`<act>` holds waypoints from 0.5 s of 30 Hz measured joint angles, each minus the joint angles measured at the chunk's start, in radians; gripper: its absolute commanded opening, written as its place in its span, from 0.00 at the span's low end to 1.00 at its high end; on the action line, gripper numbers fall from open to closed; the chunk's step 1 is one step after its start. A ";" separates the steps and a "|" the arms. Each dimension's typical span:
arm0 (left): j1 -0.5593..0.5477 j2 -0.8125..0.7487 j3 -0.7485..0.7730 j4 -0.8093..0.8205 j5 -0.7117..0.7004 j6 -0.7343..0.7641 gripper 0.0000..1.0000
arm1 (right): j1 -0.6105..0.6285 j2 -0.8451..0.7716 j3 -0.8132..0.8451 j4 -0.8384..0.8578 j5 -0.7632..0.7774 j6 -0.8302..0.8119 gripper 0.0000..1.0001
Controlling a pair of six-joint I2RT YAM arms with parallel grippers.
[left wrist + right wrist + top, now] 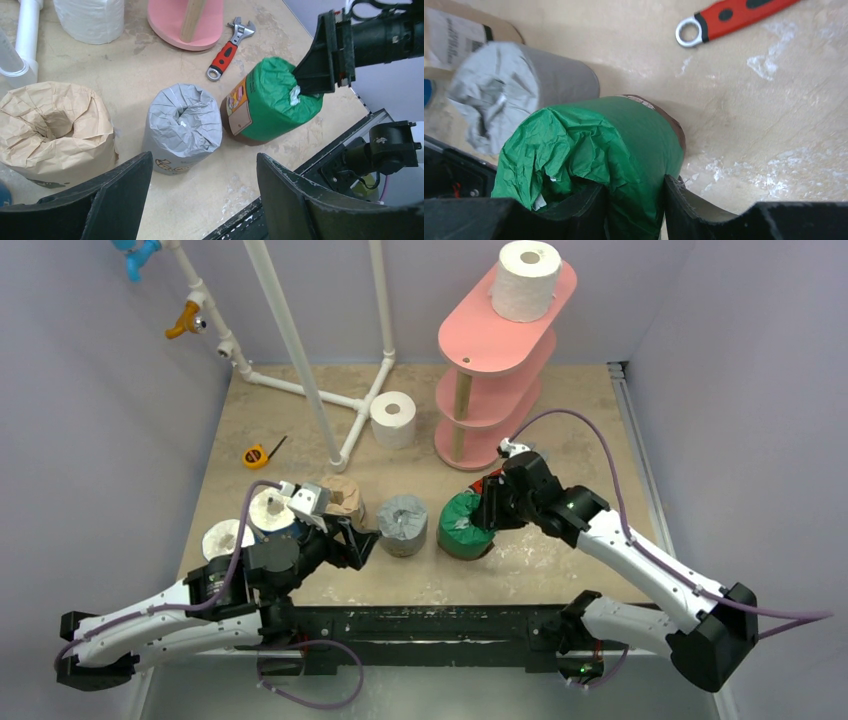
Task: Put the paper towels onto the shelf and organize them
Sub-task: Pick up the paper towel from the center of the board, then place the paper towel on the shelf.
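Note:
The green-wrapped paper towel roll (462, 525) (270, 100) (624, 135) leans on the table near the front. My right gripper (490, 508) (634, 200) is shut on its wall, one finger in the core and one outside. A grey roll (402, 524) (182, 127) and a tan roll (343, 496) (52, 130) stand to its left. My left gripper (365, 545) (200, 200) hangs open and empty just to the left of the grey roll. The pink shelf (480, 340) stands at the back right with a white roll (527, 280) on its top board.
Another white roll (393, 418) stands beside the white pipe frame (310, 360). A blue-wrapped roll (272, 512) and a white roll (228, 538) sit behind my left arm. A red-handled wrench (229, 49) (734, 15) lies near the shelf's base. A yellow tape measure (256, 455) lies at the left.

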 measured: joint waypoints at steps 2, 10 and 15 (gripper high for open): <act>0.000 -0.005 0.000 -0.001 0.000 0.000 0.75 | 0.000 -0.006 0.048 -0.015 0.020 -0.002 0.39; 0.000 -0.031 0.000 -0.016 -0.005 -0.006 0.75 | -0.153 0.009 0.210 -0.060 0.045 -0.051 0.38; 0.000 -0.045 0.000 -0.024 -0.006 -0.005 0.75 | -0.309 0.053 0.308 -0.080 0.049 -0.072 0.38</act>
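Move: The pink shelf, where the green roll held in the right hand is headed, has its middle about 28 cm ahead of that hand, 6 cm to its right and roughly level in height. On the board, the red wrench lies some 15 cm ahead, 8 cm right and 13 cm below; the gray roll stands about 15 cm left, level fore and aft, 8 cm lower. From the left hand the shelf's middle is roughly 34 cm ahead, 28 cm right and 8 cm below. Still pinching the green roll by its crumpled upper rim, the right hand first lifts almost straight up, then swings forward and to the right as it keeps rising, gaining roughly 9 cm both in height and forward and 7 cm rightward. It carries the roll clear of the gray roll towards the near end of the pink shelf, the wrist turning about 15 degrees clockwise and the fingers tipping up some 10 degrees, with the grip unchanged. ##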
